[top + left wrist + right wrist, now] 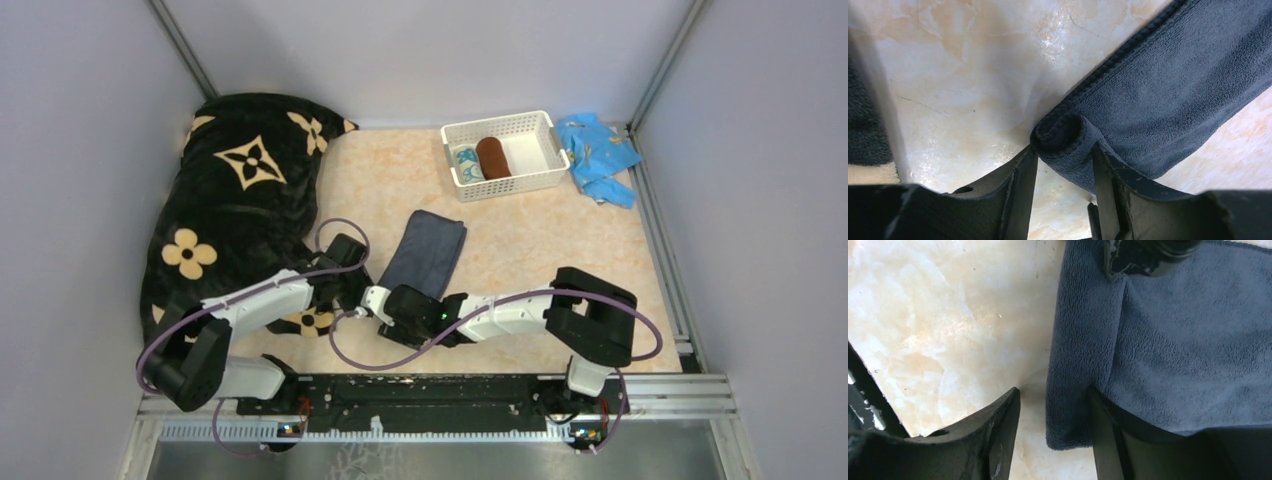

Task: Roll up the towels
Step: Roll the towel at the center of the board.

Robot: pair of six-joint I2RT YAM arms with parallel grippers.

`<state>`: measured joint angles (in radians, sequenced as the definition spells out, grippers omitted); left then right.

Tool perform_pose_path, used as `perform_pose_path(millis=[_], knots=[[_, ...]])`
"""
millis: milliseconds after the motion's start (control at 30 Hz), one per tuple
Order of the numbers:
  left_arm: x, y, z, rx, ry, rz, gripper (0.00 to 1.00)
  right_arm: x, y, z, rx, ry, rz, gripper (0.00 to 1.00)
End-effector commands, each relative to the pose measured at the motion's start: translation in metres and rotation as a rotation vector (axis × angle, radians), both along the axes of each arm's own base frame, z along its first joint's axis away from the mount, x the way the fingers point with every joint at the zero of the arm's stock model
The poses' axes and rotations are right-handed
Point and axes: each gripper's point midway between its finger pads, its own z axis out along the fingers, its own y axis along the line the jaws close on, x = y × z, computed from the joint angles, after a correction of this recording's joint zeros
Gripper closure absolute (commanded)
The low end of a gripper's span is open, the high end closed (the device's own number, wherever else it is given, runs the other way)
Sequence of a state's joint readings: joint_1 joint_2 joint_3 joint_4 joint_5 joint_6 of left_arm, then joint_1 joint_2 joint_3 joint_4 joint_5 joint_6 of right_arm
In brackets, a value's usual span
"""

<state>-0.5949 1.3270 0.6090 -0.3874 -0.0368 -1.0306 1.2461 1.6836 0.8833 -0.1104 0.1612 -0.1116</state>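
The slate grey-blue towel [425, 250] lies flat on the marbled table, its near end under both grippers. In the left wrist view that end is curled into a small roll [1063, 132], and my left gripper [1064, 150] is shut on it, with a finger against each side. My right gripper [1053, 390] is open beside the same end. One finger [1108, 425] rests against the towel [1188, 340], the other stands clear over bare table. From above, the left gripper [358, 285] and right gripper [385, 300] sit close together. The teal-and-white towel [466, 163] and the rust-brown towel [493, 157] lie rolled in the basket.
A white slotted basket [510, 187] stands at the back right, with a bright light-blue cloth [598, 150] beside it. A big black blanket with tan flowers [240, 190] fills the left side, next to the left arm. Grey walls enclose the table.
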Motion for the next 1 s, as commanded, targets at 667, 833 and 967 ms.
perform_pose_path(millis=[667, 833, 967], knots=[[0.004, 0.048, 0.0, 0.154, 0.031, 0.026, 0.33, -0.03, 0.011, -0.003, 0.104, 0.334, 0.041, 1.0], [0.012, 0.04, 0.034, 0.07, -0.078, 0.028, 0.25, -0.027, 0.027, 0.021, 0.269, 0.559, 0.043, 1.0], [0.005, 0.039, 0.05, 0.023, -0.115, 0.021, 0.24, -0.011, 0.029, 0.033, 0.408, 0.743, -0.013, 1.0]])
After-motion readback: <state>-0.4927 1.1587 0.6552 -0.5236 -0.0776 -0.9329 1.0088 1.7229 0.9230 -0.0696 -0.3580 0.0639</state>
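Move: The towel's rolled near edge already sits between the right hand's open fingers, its middle about 2 cm ahead, 1 cm left and 1 cm below. From the left hand that middle lies some 3 cm back, 4 cm right and 1 cm below. The towel's flat far end is about 20 cm ahead and 7 cm right of the right hand; the black blanket's flower corner is roughly 11 cm left and 3 cm back of the left hand. Pinches the rolled near edge: the right hand slides about 2 cm forward and left around it and shuts its fingers fully, then tips some 30 degrees so the fingertips swing back towards the base, rising about 1 cm. The left hand eases slightly forward, opens wider, slips about 3 cm left and lifts some 4 cm away from the roll's left end. ##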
